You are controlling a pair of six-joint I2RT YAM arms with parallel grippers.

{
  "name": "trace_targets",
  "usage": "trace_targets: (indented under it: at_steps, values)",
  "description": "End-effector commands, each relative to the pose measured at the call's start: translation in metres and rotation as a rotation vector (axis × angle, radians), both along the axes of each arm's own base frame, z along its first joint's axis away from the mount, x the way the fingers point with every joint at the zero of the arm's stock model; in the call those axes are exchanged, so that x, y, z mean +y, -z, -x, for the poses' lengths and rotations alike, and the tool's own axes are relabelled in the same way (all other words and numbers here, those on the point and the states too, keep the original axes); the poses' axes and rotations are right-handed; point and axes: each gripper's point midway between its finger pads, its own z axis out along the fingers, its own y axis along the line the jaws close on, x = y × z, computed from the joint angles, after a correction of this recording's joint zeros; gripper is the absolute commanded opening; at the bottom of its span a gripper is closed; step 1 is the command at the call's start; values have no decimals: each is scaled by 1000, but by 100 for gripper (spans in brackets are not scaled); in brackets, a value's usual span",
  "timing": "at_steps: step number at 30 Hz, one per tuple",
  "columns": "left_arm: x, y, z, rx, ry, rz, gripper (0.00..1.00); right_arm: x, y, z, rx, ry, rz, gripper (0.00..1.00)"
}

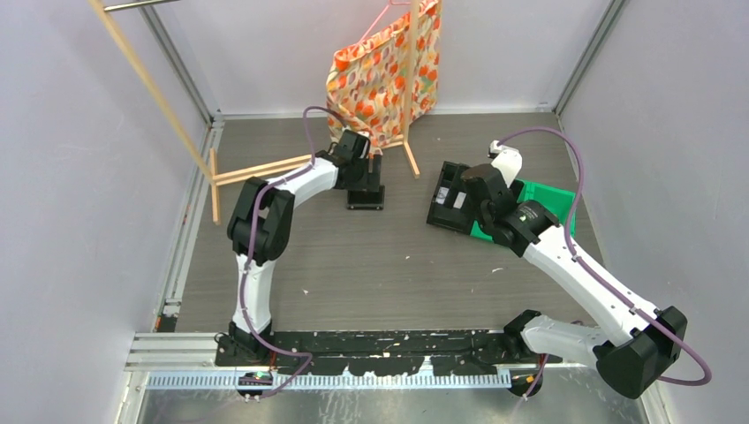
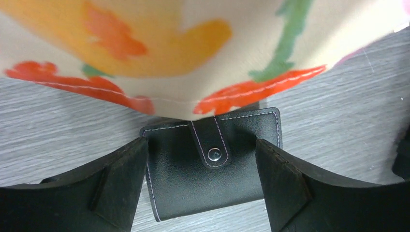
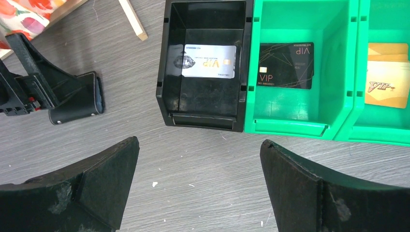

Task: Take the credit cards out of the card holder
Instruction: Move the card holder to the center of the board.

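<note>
The card holder (image 2: 203,186) lies closed on the table, black, its clasp tab (image 2: 212,145) snapped down. My left gripper (image 2: 200,141) is open, one finger on each side of the holder; the top view shows it (image 1: 365,177) just above the holder (image 1: 366,198). My right gripper (image 3: 198,141) stands open over bare table, near the bins (image 1: 455,194). A whitish-grey credit card (image 3: 209,61) lies in the black bin (image 3: 167,58). A black card (image 3: 285,65) lies in a green bin (image 3: 338,72), and a gold card (image 3: 387,79) in the bin beside it.
A flowered orange fabric bag (image 1: 384,71) hangs from a wooden rack just behind the holder and covers its far edge (image 2: 145,48). Wooden rack legs (image 1: 261,168) lie on the table to the left. Walls close in the table's sides and back.
</note>
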Motion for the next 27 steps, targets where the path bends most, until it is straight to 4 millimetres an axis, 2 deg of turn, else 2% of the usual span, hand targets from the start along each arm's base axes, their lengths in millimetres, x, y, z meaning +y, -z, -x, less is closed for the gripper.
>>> trace_targets:
  at_steps: [1,5,8,11,13,15,19,22,27]
  values:
    - [-21,11,44,135,76,90,81,2,-6,-1,-13,4,-21,100]
    - [-28,10,97,179,98,112,81,2,-4,-2,-15,4,-19,100]
    - [-33,18,141,278,103,117,82,3,-2,-4,-18,8,-24,100]
    - [-37,6,170,295,115,101,82,10,0,-7,-23,-9,-48,100]
    - [-39,-12,181,253,133,92,82,16,4,-9,-11,-28,-59,100]
    - [-33,-34,180,201,110,98,82,22,8,-10,8,-45,-71,100]
    - [-3,-64,164,76,4,20,82,33,18,-10,41,-80,-94,100]
    - [10,-71,154,28,-48,-31,81,43,22,-9,53,-121,-122,100]
    - [31,-84,149,34,-119,1,81,88,18,-11,84,-285,-134,100]
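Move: The left hand's open fingertips already straddle the card holder; its middle is about 1 cm back and 1 cm right of that hand, some 3 cm below. The foot of the wooden rack stands roughly 11 cm ahead and 12 cm to the right of this hand, and the black bin's middle is about 22 cm to its right, level with it. From the right hand the card holder lies around 15 cm ahead, 23 cm left and 19 cm below. With its fingertips at the card holder's ends, the left hand drags low and quickly back towards the base, nearly 20 cm and a little to the right, tips steepening some 15 degrees, and comes off the holder. It then rises about 8 cm, easing forward and left with its tilt undone, fingers staying wide. Late on, the open right hand drifts left and down, turning slightly counter-clockwise. ##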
